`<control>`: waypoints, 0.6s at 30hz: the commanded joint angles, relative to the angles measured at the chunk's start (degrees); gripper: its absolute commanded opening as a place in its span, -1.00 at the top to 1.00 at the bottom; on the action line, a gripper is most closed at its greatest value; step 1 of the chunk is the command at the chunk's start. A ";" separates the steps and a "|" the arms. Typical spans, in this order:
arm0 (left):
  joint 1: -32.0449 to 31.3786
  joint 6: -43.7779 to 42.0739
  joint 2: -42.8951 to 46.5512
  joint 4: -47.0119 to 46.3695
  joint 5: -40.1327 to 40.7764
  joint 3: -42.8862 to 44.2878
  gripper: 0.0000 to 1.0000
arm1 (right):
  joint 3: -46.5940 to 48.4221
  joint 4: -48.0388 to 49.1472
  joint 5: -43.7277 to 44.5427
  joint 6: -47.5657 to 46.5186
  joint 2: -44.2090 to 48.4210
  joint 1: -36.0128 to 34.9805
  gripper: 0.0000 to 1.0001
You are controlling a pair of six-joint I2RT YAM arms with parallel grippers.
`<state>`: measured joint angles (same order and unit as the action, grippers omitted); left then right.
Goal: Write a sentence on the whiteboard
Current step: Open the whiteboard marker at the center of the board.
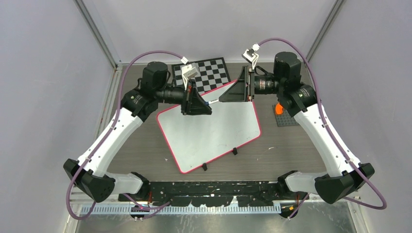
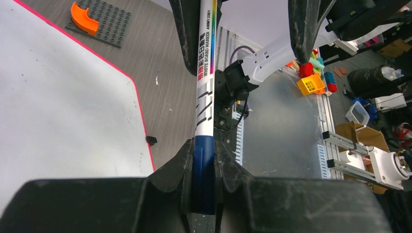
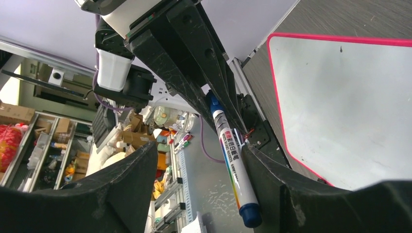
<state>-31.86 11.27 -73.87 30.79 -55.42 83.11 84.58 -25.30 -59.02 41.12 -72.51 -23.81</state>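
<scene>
The whiteboard (image 1: 209, 131) lies tilted on the table, white with a red-pink rim, and its surface is blank; no sentence is in view on it. Above its far edge my two grippers face each other. My left gripper (image 2: 204, 155) is shut on the dark blue cap of a white marker (image 2: 206, 87). The marker points toward my right gripper (image 3: 199, 160), whose jaws stand open on either side of the marker's (image 3: 233, 160) blue-tipped other end. That end lies close to the right finger (image 3: 277, 179), with a wide gap to the left one.
A black-and-white checkered board (image 1: 204, 74) sits behind the whiteboard. A grey studded baseplate (image 1: 286, 119) with an orange piece (image 1: 278, 109) lies to the right of the whiteboard. Small black clip feet (image 1: 234, 151) stick out at the whiteboard's near edge.
</scene>
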 commanded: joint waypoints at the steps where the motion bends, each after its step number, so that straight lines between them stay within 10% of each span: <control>1: -0.35 -0.07 -0.80 -1.32 -1.35 1.66 1.00 | 0.53 1.78 -1.49 0.27 -0.02 -1.63 -0.32; 18: -2.09 -3.90 -3.21 3.12 -3.10 4.02 1.00 | 2.87 -5.74 0.01 -7.30 -1.40 -4.29 0.05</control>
<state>-33.36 8.56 -76.47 33.28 -57.60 84.99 84.68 -31.16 -58.15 35.70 -74.26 -26.94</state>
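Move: The marker is already pinched by its blue cap in my left hand. Its middle lies about 5 cm to that hand's right, level in reach and height. From my right hand the marker's middle is some 3 cm to the left, level in reach and about 2 cm below, with the tail already between my open fingers. The whiteboard's centre is nearly 40 cm below this hand, about 7 cm farther out and 6 cm to the left. I sink my right hand about 2.5 cm, easing it 1 cm left and slightly back, so the marker's body comes nearer the middle of my fingers and reaches deeper between them. Meanwhile I narrow those fingers to about half open, without pinching. My left hand keeps its grip on the cap and drifts about 1 cm right and a little back, towards my right hand. ##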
